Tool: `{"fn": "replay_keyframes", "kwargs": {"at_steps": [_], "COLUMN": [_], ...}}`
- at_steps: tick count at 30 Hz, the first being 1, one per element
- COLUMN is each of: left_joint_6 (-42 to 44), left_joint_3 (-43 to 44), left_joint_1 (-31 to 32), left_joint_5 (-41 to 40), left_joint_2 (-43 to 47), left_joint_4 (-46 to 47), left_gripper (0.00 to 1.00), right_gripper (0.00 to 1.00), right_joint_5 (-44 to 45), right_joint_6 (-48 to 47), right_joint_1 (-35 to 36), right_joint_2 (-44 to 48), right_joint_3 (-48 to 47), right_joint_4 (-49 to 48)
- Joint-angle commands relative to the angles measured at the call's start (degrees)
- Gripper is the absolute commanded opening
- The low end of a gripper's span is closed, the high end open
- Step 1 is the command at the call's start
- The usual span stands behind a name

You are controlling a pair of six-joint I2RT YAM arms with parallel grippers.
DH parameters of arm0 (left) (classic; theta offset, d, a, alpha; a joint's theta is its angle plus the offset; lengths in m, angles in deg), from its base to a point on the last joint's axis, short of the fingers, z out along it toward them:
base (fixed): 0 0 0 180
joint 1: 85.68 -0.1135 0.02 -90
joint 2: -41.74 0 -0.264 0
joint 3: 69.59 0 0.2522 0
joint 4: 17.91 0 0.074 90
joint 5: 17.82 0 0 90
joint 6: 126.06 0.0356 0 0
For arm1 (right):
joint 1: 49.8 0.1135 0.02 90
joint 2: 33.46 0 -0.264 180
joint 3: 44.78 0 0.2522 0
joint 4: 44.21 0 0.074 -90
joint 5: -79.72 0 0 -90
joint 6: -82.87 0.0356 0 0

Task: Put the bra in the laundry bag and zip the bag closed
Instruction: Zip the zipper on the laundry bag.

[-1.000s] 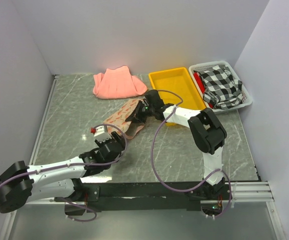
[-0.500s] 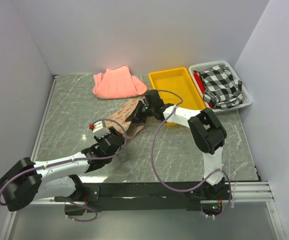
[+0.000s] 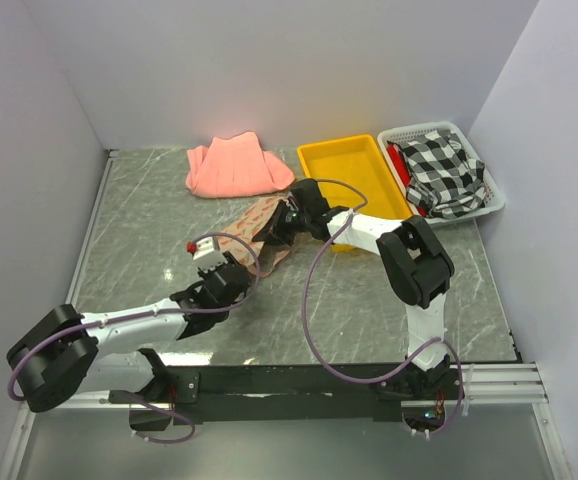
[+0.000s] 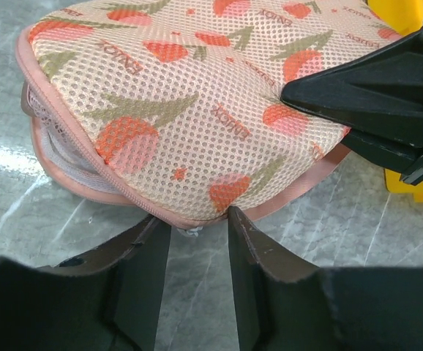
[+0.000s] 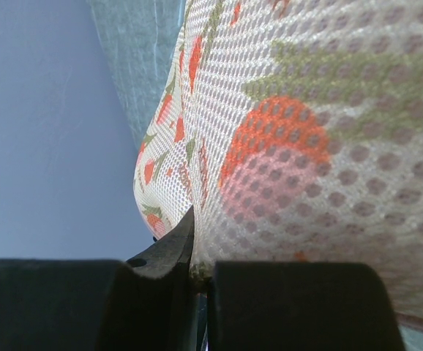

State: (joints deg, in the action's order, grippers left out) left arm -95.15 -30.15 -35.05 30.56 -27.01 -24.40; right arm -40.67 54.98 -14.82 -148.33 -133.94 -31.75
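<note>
The laundry bag (image 3: 259, 235), beige mesh with red-orange prints and pink edging, lies mid-table. In the left wrist view the laundry bag (image 4: 182, 110) bulges, its zip edge gaping at the left side. My left gripper (image 4: 197, 219) is open, fingertips (image 4: 237, 219) touching the bag's near pink rim, a small white tab between them. From above, the left gripper (image 3: 237, 272) sits at the bag's near end. My right gripper (image 3: 284, 222) is shut on the bag's far edge; mesh is pinched in the right gripper (image 5: 200, 267). The bra is hidden.
A salmon-pink folded cloth (image 3: 234, 165) lies at the back. A yellow tray (image 3: 354, 170) stands right of the bag, right behind my right arm. A white basket (image 3: 491, 205) holds a black-and-white checked cloth (image 3: 444, 170) at the back right.
My left arm has reached forward and to the right up to the bag's near edge, and its jaws have narrowed. The right gripper keeps its hold in place.
</note>
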Motion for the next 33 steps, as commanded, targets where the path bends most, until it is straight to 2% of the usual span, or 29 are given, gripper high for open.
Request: {"fn": "replay_keyframes", "kwargs": {"at_steps": [1, 14, 17, 19, 21, 24, 25, 26, 33], "left_joint_6": [1.2, 2.1, 2.0, 1.9, 2.0, 2.1, 2.6, 2.7, 3.4], "left_joint_3": [2.9, 3.9, 4.1, 4.1, 4.1, 4.2, 4.2, 4.2, 3.9], "left_joint_1": [-0.2, -0.3, -0.3, -0.4, -0.3, -0.3, -0.3, -0.3, -0.3], "left_joint_5": [0.8, 1.4, 1.7, 1.7, 1.9, 2.1, 2.2, 2.4, 3.2], "left_joint_2": [-0.7, -1.5, -2.2, -2.4, -2.4, -2.4, -2.4, -2.5, -1.5], "left_joint_4": [2.8, 2.5, 2.4, 2.5, 2.6, 2.8, 2.9, 3.1, 3.0], "left_gripper": [0.41, 0.24, 0.11, 0.09, 0.01, 0.07, 0.02, 0.01, 0.01], "right_gripper": [0.08, 0.09, 0.09, 0.09, 0.09, 0.09, 0.10, 0.09, 0.10], "right_joint_5": [-1.2, -1.6, -1.8, -1.8, -1.8, -1.9, -1.9, -2.0, -1.6], "right_joint_6": [-0.1, 0.0, 0.1, 0.0, 0.0, 0.0, 0.0, 0.1, -0.8], "right_joint_1": [0.0, -0.2, -0.3, -0.2, -0.4, -0.4, -0.6, -0.6, -1.6], "right_joint_2": [3.5, 3.2, 3.0, 3.0, 2.9, 2.9, 2.9, 2.8, 2.0], "right_joint_3": [-0.6, -0.8, -0.8, -0.9, -0.9, -0.7, -0.7, -0.7, -1.7], "right_joint_4": [-1.7, -1.9, -1.9, -1.9, -1.8, -2.0, -2.0, -2.1, -1.2]}}
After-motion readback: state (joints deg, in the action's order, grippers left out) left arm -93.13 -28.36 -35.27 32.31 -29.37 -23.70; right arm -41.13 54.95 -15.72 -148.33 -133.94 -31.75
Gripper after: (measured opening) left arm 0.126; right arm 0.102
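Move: The laundry bag's near zipper corner already lies between the left hand's parted fingers, practically at the hand point. From there the middle of the bag is about 8 cm ahead and 3 cm right, a little lower, and the peach cloth is some 23 cm straight ahead. The yellow tray lies roughly 18 cm ahead and 28 cm right. From the right hand, which holds the bag's mesh, that corner is around 6 cm back and 5 cm left. The left fingers close from nearly half open and pinch the bag's near corner at the zipper edge, the grip stopping just short of shut on it. The left hand otherwise almost stays in place, easing about 1 cm to its right with hardly any turn, while the right hand keeps its pinch on the mesh and holds nearly still. ##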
